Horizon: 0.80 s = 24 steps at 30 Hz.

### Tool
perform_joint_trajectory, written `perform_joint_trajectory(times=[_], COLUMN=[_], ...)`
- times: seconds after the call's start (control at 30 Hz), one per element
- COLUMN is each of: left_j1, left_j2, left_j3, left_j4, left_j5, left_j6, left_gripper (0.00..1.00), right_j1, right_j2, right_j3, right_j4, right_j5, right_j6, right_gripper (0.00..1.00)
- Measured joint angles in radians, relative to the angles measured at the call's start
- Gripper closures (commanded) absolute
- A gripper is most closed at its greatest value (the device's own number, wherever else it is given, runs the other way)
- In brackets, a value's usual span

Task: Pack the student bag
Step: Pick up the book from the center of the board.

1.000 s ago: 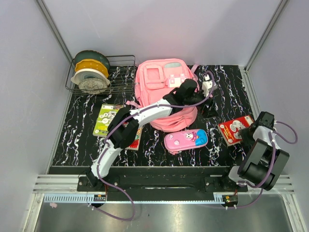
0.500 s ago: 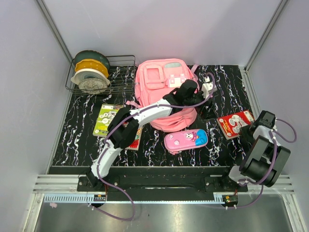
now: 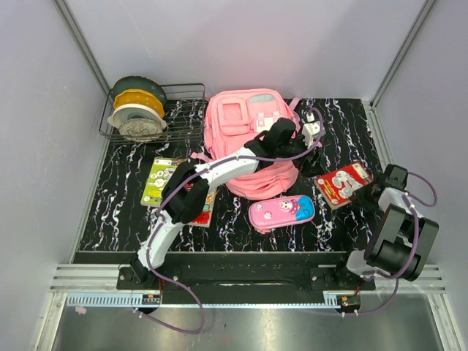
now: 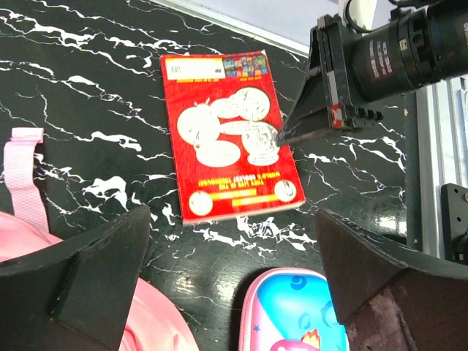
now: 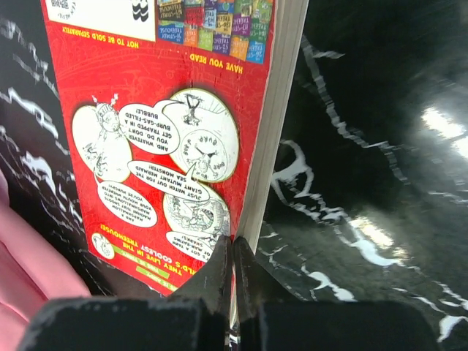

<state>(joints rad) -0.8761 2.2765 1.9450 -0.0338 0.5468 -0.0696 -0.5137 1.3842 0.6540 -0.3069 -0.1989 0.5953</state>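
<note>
The student bag (image 3: 241, 124), a large pink backpack, lies at the back middle of the table; its pink fabric also shows in the left wrist view (image 4: 157, 325). A red book (image 3: 342, 183) lies to its right. My right gripper (image 3: 365, 191) is shut on the book's near long edge (image 5: 234, 245), pinching the red cover (image 5: 153, 131); the left wrist view shows the same grip (image 4: 281, 137) on the book (image 4: 227, 131). My left gripper (image 3: 307, 150) hangs open beside the bag's right side, nothing between its fingers (image 4: 232, 241).
A pink and blue cartoon pencil case (image 3: 281, 212) lies in front of the bag. A green book (image 3: 162, 179) lies at the left, a wire rack of plates and bowls at the back left. A pink strap (image 4: 25, 175) trails on the table.
My right gripper has shut on the red book's edge and moved it left and farther back, closer to the bag. The left gripper has stayed open and barely shifted.
</note>
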Motion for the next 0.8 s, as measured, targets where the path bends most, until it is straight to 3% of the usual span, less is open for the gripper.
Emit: perform_joint_trajectory(times=[0.27,0.53,0.57,0.67,0.8], left_j1=[0.014,0.017,0.017,0.017,0.017], left_j2=[0.000,0.093,0.108,0.157,0.250], left_j3=[0.008,0.156,0.157,0.157,0.202], left_j4=[0.013,0.102,0.110,0.112,0.059], left_j5=[-0.027,-0.032,-0.032,-0.034,-0.066], left_j6=[0.003,-0.015,-0.019,-0.037,-0.059], left_gripper=[0.01,0.01,0.01,0.01,0.01], right_j1=[0.103,0.161,0.167,0.173,0.174], right_j2=[-0.001,-0.001,-0.004,-0.024,-0.068], right_j3=[0.014,0.042,0.042,0.042,0.042], right_j4=[-0.051,-0.109,-0.114,-0.127,-0.154], right_j5=[-0.017,-0.023,-0.023,-0.024,-0.022], right_j6=[-0.036,-0.063,-0.063,-0.058,-0.053], right_gripper=[1.00,0.97,0.91,0.51,0.37])
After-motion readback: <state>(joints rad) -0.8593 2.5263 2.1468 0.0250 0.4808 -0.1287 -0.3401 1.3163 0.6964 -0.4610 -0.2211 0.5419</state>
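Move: The red book's middle is about 3 cm left of the right hand and 4 cm farther out, at almost the hand's height; the shut fingertips already rest against its right long edge. The pencil case lies some 25 cm to the right hand's left and 7 cm nearer, the backpack's middle roughly 34 cm left and 17 cm farther out. From the wide-open left hand, the book is about 15 cm right, 6 cm back and 16 cm below. The right hand, fingers shut and low at the table, keeps pushing the red book's right long edge leftward by about 5 cm towards the pencil case, turning counter-clockwise some 15 degrees, then opens about halfway as it rises 1 to 2 cm, so the fingers straddle the line of that edge. Meanwhile the left hand, still wide open, goes forward nearly 5 cm and a little right, first lifting briefly and then sinking fast towards the book's level, ending about 6 cm lower without reaching the book. ##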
